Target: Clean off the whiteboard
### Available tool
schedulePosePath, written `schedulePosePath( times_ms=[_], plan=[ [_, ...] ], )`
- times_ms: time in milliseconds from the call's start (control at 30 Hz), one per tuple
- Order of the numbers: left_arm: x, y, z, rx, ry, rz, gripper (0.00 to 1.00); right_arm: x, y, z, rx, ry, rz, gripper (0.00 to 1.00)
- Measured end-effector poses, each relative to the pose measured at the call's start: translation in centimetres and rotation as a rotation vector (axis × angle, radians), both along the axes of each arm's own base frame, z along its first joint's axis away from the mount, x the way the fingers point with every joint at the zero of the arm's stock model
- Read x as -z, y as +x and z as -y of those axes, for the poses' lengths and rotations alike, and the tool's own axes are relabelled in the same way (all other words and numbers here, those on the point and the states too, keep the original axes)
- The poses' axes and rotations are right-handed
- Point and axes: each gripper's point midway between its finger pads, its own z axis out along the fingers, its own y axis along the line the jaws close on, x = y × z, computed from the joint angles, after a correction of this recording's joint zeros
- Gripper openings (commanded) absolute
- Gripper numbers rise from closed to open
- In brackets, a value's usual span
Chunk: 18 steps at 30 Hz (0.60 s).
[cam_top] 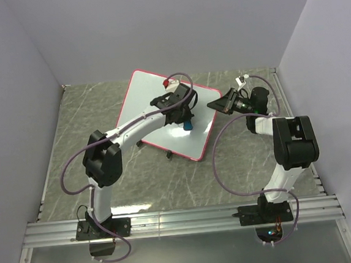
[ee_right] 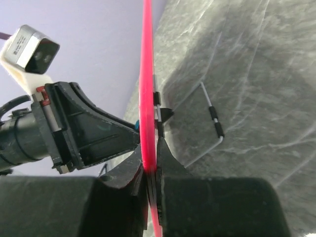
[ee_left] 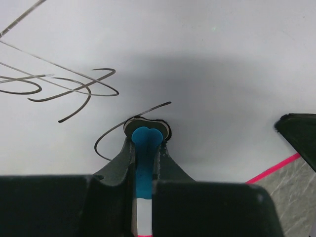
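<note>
The whiteboard, white with a thin pink-red frame, lies tilted on the grey table. Dark scribbles mark its surface. My left gripper is over the board's right half, shut on a small blue eraser whose tip presses on the board beside a curved line. My right gripper is shut on the board's right edge. In the right wrist view its jaws clamp the pink-red frame edge-on, with the left gripper just beyond it.
A wire foot with black sleeves sticks out under the board onto the marble-patterned table. Lilac walls close in the back and both sides. A metal rail carries both arm bases at the near edge.
</note>
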Motion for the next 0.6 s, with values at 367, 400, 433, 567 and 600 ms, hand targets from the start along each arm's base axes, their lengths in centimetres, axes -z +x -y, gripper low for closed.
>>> schedulePosePath(
  times_ms=[367,400,433,567,600],
  plan=[
    [1.9,1.1,-2.5,-0.069,-0.064,0.077,0.0,1.1,-0.1,-0.2,0.001,-0.045,0.017,0.0],
    [2.3,1.4,-4.0,-0.095,-0.062,0.081,0.0,1.1,-0.1,-0.2,-0.001,-0.046,0.018,0.0],
    [2.7,1.9,-5.3,-0.121,-0.069,0.09,0.0,1.1,-0.1,-0.2,-0.001,-0.048,0.019,0.0],
    [4.4,4.1,-12.6,-0.268,-0.069,0.115,0.0,1.0,-0.1,-0.2,-0.006,-0.051,0.024,0.0],
    [4.9,4.7,-14.1,-0.302,-0.061,0.124,0.0,0.9,-0.1,-0.2,-0.008,-0.053,0.03,0.0]
  ],
)
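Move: The left hand, with the upright eraser in it, is over the right end of the scribble: the tail stroke lies about 2 cm ahead and 2 cm left, the scribble's middle some 6 cm ahead and 8 cm left, both about 5 or 6 cm below. The right black clip on the board's near edge is roughly 13 cm back and 9 cm left. From the right hand, which already pinches the board's right edge, the scribble is about 17 cm left, level with it fore and aft. Leftwards goes the left hand, about 14 cm, after first easing roughly 1 cm forward and down; it also gains some 5 cm forward and sinks as much, following the board's slope. Its closed fingers keep the eraser on the board's face, dragging it through the tail stroke and along the scribble's near side while the hand turns counter-clockwise. The right hand keeps its pinch on the edge, sinking about 1 cm. ##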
